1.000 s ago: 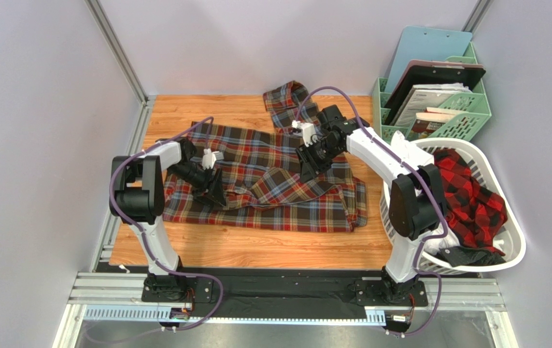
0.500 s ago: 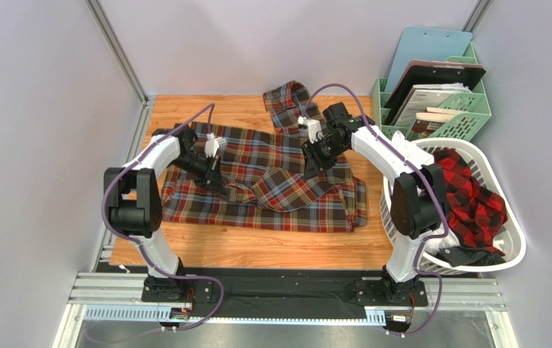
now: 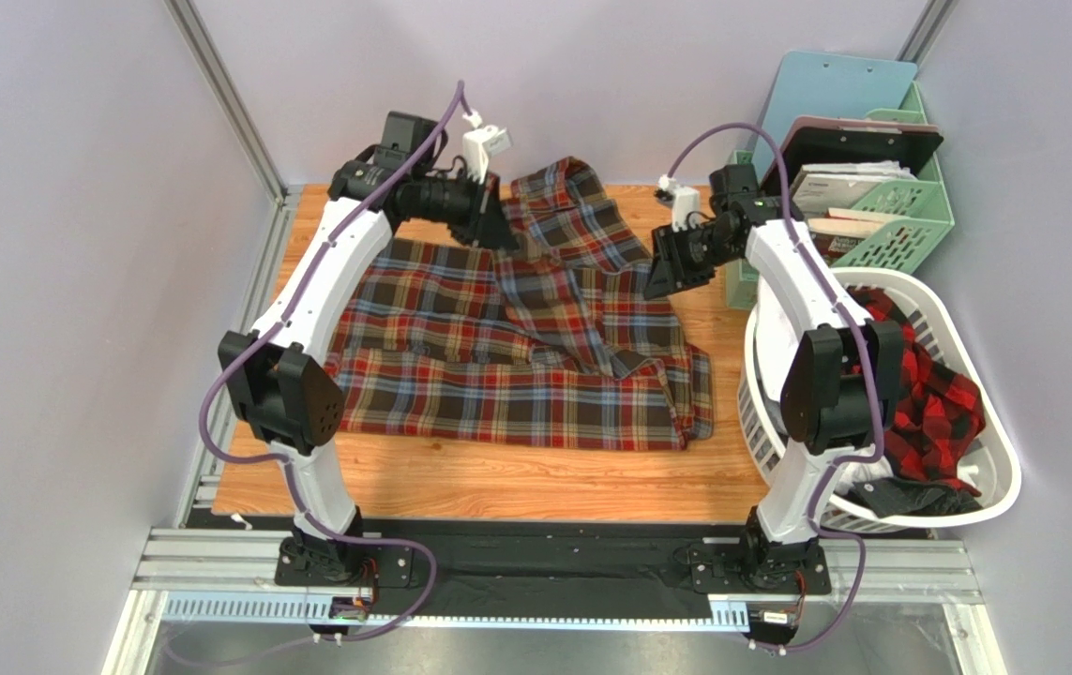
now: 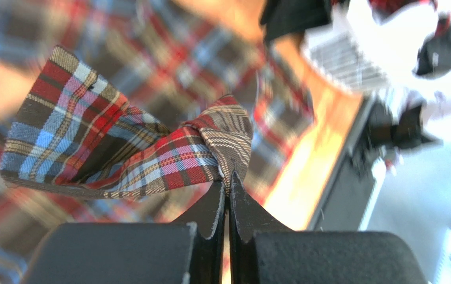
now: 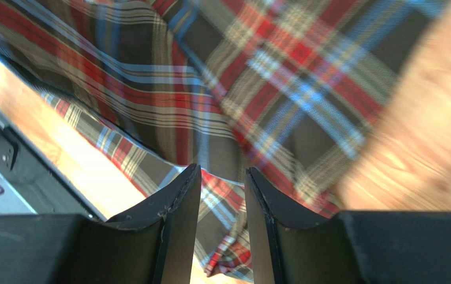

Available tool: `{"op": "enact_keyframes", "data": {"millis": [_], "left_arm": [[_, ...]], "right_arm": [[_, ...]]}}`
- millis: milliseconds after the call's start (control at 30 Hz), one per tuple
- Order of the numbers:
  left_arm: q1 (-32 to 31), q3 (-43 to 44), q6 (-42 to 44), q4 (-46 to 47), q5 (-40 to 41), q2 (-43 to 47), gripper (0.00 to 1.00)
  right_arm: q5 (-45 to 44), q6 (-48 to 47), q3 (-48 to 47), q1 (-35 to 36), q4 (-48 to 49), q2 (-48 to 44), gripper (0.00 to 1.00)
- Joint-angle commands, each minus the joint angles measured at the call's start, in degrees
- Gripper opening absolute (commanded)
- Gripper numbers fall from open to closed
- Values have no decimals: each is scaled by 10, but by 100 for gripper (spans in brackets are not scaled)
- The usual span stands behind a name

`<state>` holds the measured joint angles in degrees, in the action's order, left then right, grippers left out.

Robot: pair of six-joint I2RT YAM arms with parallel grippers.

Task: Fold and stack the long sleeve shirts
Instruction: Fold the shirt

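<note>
The dark brown-olive tartan shirt (image 3: 527,345) lies partly spread on the wooden table (image 3: 499,478), one part reaching to the back edge. My left gripper (image 3: 498,228) is far back over the table, shut on a bunched fold of this shirt (image 4: 133,154), and the pinch shows at the jaw tips (image 4: 229,177). My right gripper (image 3: 658,270) hovers over the shirt's right back part, open, with only cloth (image 5: 257,89) seen below the gap (image 5: 222,171). The red-and-black check shirt (image 3: 922,387) sits in the basket.
A white laundry basket (image 3: 995,429) stands at the right, off the table's edge. Behind it is a green organiser (image 3: 915,232) holding clipboards and papers. Grey walls close in the left and back. Bare wood shows along the table's front.
My left gripper closed on a fold of the tartan shirt and carried it from the shirt's left middle to the back. My right gripper moved back and right.
</note>
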<state>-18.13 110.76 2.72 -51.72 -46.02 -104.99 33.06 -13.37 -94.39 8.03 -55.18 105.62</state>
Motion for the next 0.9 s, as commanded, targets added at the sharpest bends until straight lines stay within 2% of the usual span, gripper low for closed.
{"op": "enact_keyframes", "data": {"millis": [0,133,267,367,533,600,667,700,767,867], "left_arm": [[-26,74,-104,127,43,-44,0],[-45,110,-114,168,53,-64,0],[-53,89,-101,176,29,-49,0],[-53,30,-41,129,18,-5,0],[-45,-69,117,16,7,73,0],[-24,-124,177,-32,-8,103,0],[0,-170,217,-70,-16,118,0],[5,-179,271,-92,-18,117,0],[13,-195,314,-145,-6,109,0],[23,-224,361,-157,28,102,0]], "right_arm": [[15,-10,-33,-26,-16,-31,38],[14,-20,-25,-38,-20,-38,38],[13,-25,-14,-42,-20,-42,38],[12,-31,-8,-43,-20,-50,38],[12,-39,3,-43,-20,-55,38],[15,-38,6,-43,-20,-53,38],[17,-37,6,-43,-20,-52,38],[18,-35,7,-43,-20,-51,38],[20,-32,8,-43,-20,-50,38],[20,-31,13,-43,-20,-51,38]]}}
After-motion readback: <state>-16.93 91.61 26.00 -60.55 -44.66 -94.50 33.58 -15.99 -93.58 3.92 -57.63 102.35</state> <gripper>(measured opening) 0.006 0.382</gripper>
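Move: The left hand holds the end of the near sleeve high above the shirt's body. The body's left half, which it is taken to, lies about 15 cm to its left, 5 cm back and 25 cm down. At that same depth the sleeve's shoulder end is some 27 cm right and 8 cm back, and the far sleeve is 12 cm right and 20 cm ahead. From the right hand, the body's left half lies roughly 40 cm left, 2 cm back and 13 cm down. Keeping its shut pinch on the sleeve end, the left hand first carries on forward, right and slightly up for some 5 cm, then reverses and sweeps back about 12 cm, left and down together, drawing the sleeve towards the left half of the shirt's body while the wrist turns slightly clockwise. The right hand shifts about 3 cm to the right, away from the body's left half, then hovers by the shirt's right edge with its fingers still partly open and holding nothing. ##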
